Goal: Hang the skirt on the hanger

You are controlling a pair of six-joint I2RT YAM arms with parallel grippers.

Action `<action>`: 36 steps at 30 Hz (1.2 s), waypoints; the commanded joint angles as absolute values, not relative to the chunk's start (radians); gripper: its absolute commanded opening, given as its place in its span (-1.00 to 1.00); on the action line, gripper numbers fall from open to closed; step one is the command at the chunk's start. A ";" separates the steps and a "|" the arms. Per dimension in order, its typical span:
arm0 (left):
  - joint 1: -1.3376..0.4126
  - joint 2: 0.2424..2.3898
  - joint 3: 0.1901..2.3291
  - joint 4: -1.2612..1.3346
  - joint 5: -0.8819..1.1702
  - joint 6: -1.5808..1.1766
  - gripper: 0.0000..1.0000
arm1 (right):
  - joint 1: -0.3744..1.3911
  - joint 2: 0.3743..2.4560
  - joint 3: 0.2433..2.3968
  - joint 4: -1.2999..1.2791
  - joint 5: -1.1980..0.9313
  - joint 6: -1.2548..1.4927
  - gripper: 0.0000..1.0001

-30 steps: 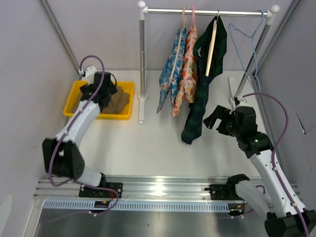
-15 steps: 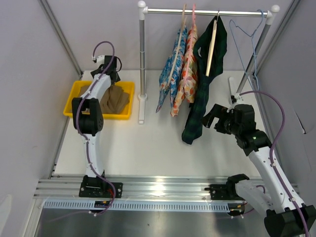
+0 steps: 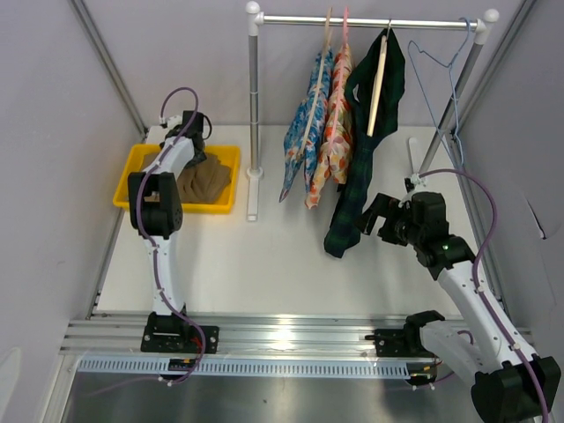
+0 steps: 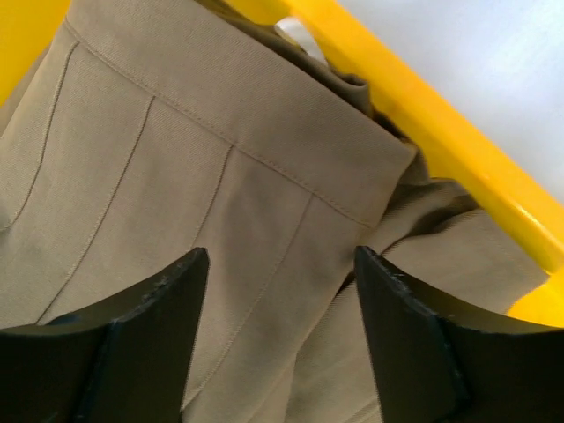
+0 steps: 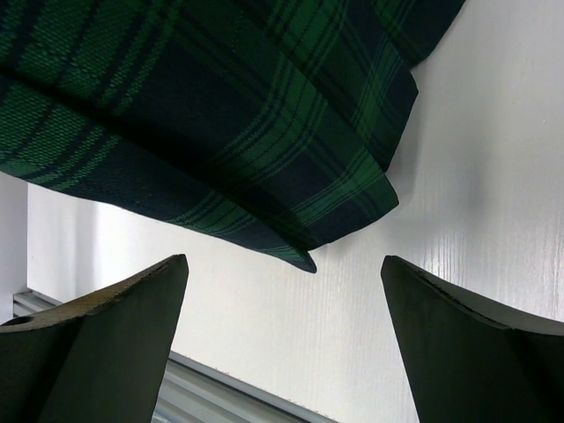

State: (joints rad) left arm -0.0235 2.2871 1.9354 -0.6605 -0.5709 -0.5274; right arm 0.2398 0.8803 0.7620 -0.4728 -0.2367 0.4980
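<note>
The tan-brown skirt (image 3: 204, 181) lies crumpled in the yellow tray (image 3: 225, 207) at the back left. In the left wrist view the skirt (image 4: 203, 185) fills the frame, its stitched waistband against the tray's yellow rim (image 4: 441, 123). My left gripper (image 3: 189, 145) hangs over the tray's far side; in the left wrist view it (image 4: 280, 264) is open, its jaws just above the fabric. The pale blue-grey wire hanger (image 3: 441, 79) hangs at the rail's right end. My right gripper (image 3: 374, 216) is open and empty beside the hem of the dark green plaid garment (image 5: 220, 115).
A white rail (image 3: 370, 19) on two posts spans the back. Two blue and orange floral garments (image 3: 317, 132) and the plaid garment (image 3: 361, 159) hang from it. The left post (image 3: 253, 115) stands right of the tray. Grey walls close both sides.
My left arm reached to the tray's far side, then dropped toward the skirt. My right gripper shifted a little left toward the plaid garment's hem.
</note>
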 commanded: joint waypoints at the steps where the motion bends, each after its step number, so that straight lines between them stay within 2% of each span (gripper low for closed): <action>1: -0.009 2.292 1.942 -0.663 -0.555 -0.552 0.38 | 0.236 0.882 0.749 -0.420 -0.253 0.502 0.99; 4: -0.009 2.296 1.944 -0.672 -0.548 -0.548 0.19 | 0.236 0.881 0.742 -0.419 -0.253 0.508 0.99; 6: -0.008 2.296 1.942 -0.673 -0.537 -0.545 -0.05 | 0.236 0.877 0.741 -0.416 -0.255 0.512 0.99; 10: -0.009 2.276 1.918 -0.663 -0.512 -0.548 -0.69 | 0.236 0.870 0.745 -0.414 -0.262 0.517 0.99; 11: -0.008 2.260 1.901 -0.658 -0.509 -0.549 -0.97 | 0.236 0.868 0.747 -0.417 -0.262 0.517 0.99; 21: -0.028 2.071 1.758 -0.526 -0.492 -0.525 -1.00 | 0.236 0.851 0.753 -0.423 -0.267 0.518 0.99; 36: -0.204 1.632 1.624 -0.396 -0.577 -0.454 -1.00 | 0.241 0.854 0.792 -0.433 -0.270 0.519 0.99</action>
State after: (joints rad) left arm -0.1616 1.7432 1.6283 -0.4808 -0.5335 -0.4927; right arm 0.2398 0.8684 0.7429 -0.4507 -0.2535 0.5060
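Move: Just back and to the left of the left hand lies the skirt's middle, about 6 cm back, 6 cm left and 2 cm lower, with the right end of its waistband between the open fingers. The yellow tray's middle is roughly 6 cm back, 3 cm left and 3 cm down; another brown fold lies 8 cm right and 6 cm back. From the idle right hand, the skirt is some 22 cm ahead, 58 cm left and 14 cm below. Closing its wide-open fingers, the left hand pinches the skirt just below the waistband near its right end, while sinking about 2 cm and easing slightly back. Then it lifts fast, roughly 20 cm up out of the tray, swinging some 7 cm right and a little back, the fingers staying shut and tipping up by about 25 degrees. ##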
